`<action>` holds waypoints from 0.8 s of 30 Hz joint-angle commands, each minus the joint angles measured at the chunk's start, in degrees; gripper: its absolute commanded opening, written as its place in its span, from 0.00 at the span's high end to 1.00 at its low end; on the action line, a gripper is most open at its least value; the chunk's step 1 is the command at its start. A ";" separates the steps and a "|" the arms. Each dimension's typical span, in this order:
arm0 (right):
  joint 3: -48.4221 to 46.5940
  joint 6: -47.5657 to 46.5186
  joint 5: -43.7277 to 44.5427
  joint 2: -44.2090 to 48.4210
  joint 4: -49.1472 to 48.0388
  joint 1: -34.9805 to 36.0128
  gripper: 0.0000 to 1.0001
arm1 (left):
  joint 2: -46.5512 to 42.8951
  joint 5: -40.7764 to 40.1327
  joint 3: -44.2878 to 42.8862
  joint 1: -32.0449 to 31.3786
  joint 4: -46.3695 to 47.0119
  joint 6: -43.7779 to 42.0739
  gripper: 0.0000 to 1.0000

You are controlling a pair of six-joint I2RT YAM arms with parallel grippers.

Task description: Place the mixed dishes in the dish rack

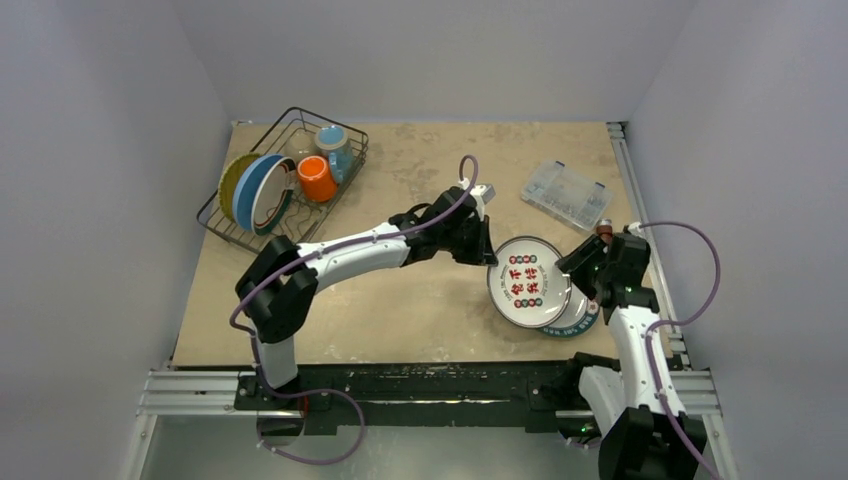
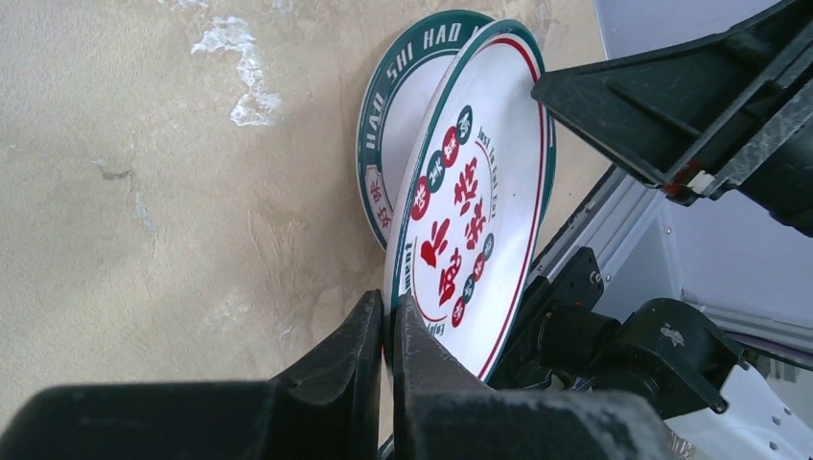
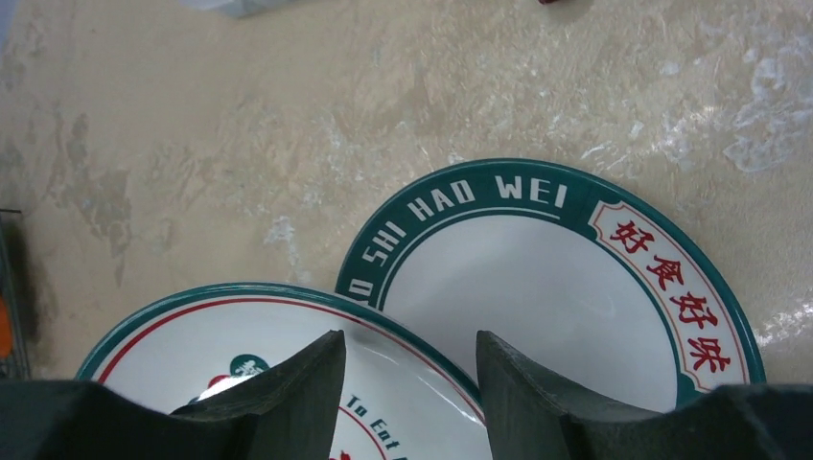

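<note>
My left gripper (image 2: 388, 305) is shut on the near rim of the white red-dotted plate (image 2: 479, 192), which stands tilted up off the table. In the top view the left gripper (image 1: 490, 262) is at the left edge of this plate (image 1: 528, 282). My right gripper (image 3: 410, 350) is open, its fingers apart over the plate's opposite rim (image 3: 192, 345). The white teal-rimmed plate (image 3: 546, 307) lies flat on the table just beyond and partly under it. The dish rack (image 1: 355, 150) at the far left holds a yellow woven plate (image 1: 229, 178), a blue plate (image 1: 248, 190), an orange cup (image 1: 317, 178) and a blue mug (image 1: 333, 145).
A clear plastic compartment box (image 1: 566, 195) sits at the back right, behind the two plates. A metal rail (image 1: 640, 200) runs along the table's right edge, close to my right arm. White walls enclose the table on three sides.
</note>
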State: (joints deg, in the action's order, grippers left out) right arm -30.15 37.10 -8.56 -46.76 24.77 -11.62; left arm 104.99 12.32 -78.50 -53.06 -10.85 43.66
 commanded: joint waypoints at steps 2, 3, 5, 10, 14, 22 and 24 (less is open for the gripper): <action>2.03 1.46 0.24 -4.00 -2.14 0.19 0.48 | 1.30 4.69 -0.89 0.93 4.00 3.59 1.00; 2.57 1.76 -0.57 -5.00 -2.61 0.19 0.48 | 1.76 4.65 -1.07 1.01 4.03 4.00 1.00; 3.31 2.32 -1.38 -6.56 -3.01 0.34 0.49 | 2.64 4.79 -1.41 1.11 4.05 4.78 1.00; 5.89 3.49 -0.65 -7.31 -5.48 0.49 0.57 | 5.07 7.90 -2.18 1.90 5.12 8.44 1.00; 7.49 4.32 -1.68 -9.52 -7.71 0.54 0.65 | 7.99 10.78 -1.61 2.77 7.77 12.94 0.98; 9.56 4.98 -3.88 -12.01 -10.30 0.69 0.70 | 10.99 12.98 0.86 2.66 15.21 20.08 0.66; 10.13 5.44 -4.04 -11.32 -11.11 0.64 0.72 | 10.86 12.64 1.25 2.47 15.20 19.98 0.62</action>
State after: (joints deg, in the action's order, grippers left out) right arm -21.91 40.14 -8.58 -58.41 15.11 -11.68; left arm 115.57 21.28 -77.89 -49.08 -3.31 59.53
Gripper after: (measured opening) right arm 0.299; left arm 0.339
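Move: Some 9 cm to the left hand's right, 3 cm back and 6 cm below is the middle of the held plate; the lower plate lies about 16 cm right, 3 cm back and 12 cm down. For the right hand, the held plate's middle is roughly 7 cm left, 3 cm back and 4 cm below; the lower plate is level sideways, 3 cm back and 9 cm down, and the pipe fitting 11 cm ahead, 12 cm right, 8 cm down. Lowering the held plate's left side about 6 cm, the left hand turns its wrist some 20 degrees, then edges forward and right as its fingers open around the rim. Meanwhile the open right hand sinks nearly 8 cm to the plate's right rim, first drawing back 2 cm, then easing forward 1 cm; it tips down a little and half closes, a finger on either side of the rim. ##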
